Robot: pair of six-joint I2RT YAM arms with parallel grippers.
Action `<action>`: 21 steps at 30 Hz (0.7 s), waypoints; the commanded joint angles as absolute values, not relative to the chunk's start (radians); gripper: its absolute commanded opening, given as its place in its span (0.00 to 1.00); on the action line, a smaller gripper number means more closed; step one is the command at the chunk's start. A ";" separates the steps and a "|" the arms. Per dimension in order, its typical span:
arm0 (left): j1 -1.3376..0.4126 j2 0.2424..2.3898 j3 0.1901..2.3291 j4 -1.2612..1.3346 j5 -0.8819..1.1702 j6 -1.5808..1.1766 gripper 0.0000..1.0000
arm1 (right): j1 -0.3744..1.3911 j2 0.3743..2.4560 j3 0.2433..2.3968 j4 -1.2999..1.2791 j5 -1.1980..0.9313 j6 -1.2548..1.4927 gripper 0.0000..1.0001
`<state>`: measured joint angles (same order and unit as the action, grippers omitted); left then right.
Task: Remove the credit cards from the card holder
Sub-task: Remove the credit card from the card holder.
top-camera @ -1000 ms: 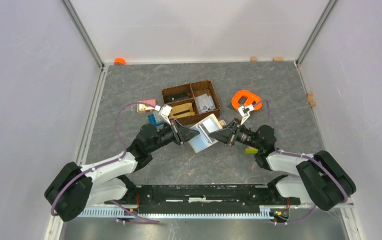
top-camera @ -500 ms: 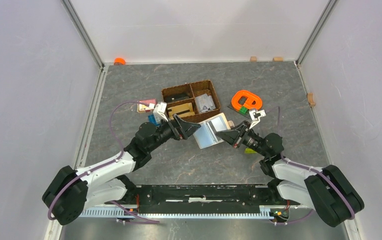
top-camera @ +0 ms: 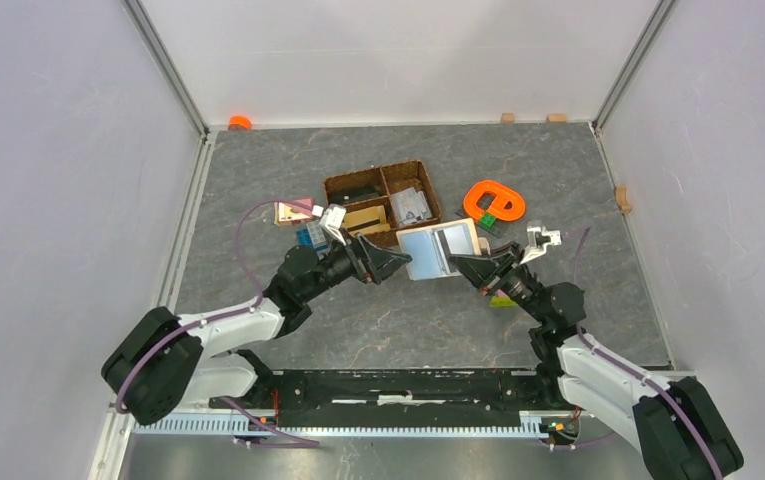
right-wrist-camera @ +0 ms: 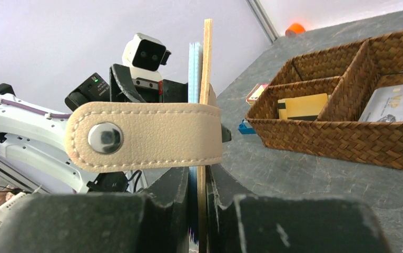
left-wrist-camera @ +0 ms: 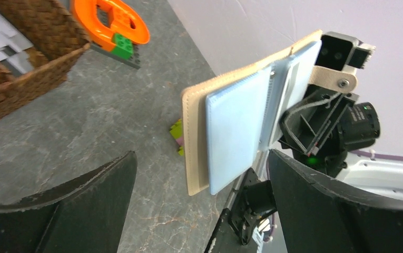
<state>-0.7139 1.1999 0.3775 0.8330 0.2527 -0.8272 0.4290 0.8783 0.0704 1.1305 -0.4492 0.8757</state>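
The card holder (top-camera: 438, 251) is a beige folding wallet with a pale blue inside, held up above the table's middle. My right gripper (top-camera: 470, 266) is shut on its right edge. In the right wrist view the fingers (right-wrist-camera: 175, 195) pinch the card holder (right-wrist-camera: 146, 137) edge-on, its snap tab lying across the front. My left gripper (top-camera: 390, 264) stands open just left of it and does not touch it. In the left wrist view the card holder (left-wrist-camera: 241, 126) hangs beyond the spread gripper (left-wrist-camera: 202, 158), blue pockets facing me. Whether credit cards sit inside is hidden. A yellow card (right-wrist-camera: 302, 105) and a white card (right-wrist-camera: 394, 103) lie in the basket.
A brown woven divided basket (top-camera: 428, 196) stands just behind the card holder. An orange toy piece (top-camera: 493, 200) lies to its right, and a green block (top-camera: 503, 299) lies under my right arm. Small pink (top-camera: 293, 211) and blue (top-camera: 308, 237) items lie left of the basket.
My left gripper has opened and let go of the card holder. My right gripper has carried the holder to the right and farther back, and it now stands more level.
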 commanded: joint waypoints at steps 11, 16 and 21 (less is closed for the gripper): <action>-0.724 1.331 0.402 1.111 0.419 -0.894 1.00 | 0.425 0.853 0.045 1.264 -0.437 0.905 0.14; -0.726 1.402 0.421 1.175 0.454 -0.926 0.94 | 0.425 0.894 0.043 1.323 -0.459 0.944 0.13; -0.730 1.483 0.434 1.409 0.548 -1.014 0.73 | 0.425 0.972 0.049 1.390 -0.489 0.983 0.11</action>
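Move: My right hand already holds the open card holder, whose middle is about 3 cm left, 2 cm ahead and 2 cm above that grip. From my wide-open left hand, the holder's middle lies about 6 cm to the right, 2 cm farther out and slightly higher. The basket stands some 13 cm ahead of my left hand, 5 cm left and 14 cm below; the orange toy is about 14 cm ahead, 20 cm right and 16 cm below. I bring my left fingers in around the free page edge of the card holder, one on each side, moving about 4 cm right and back with a small rise and dip on the way. The wrist swings some 15 degrees clockwise, and only near the end do the fingers start to close. My right hand keeps its grip and holds the holder nearly still. ##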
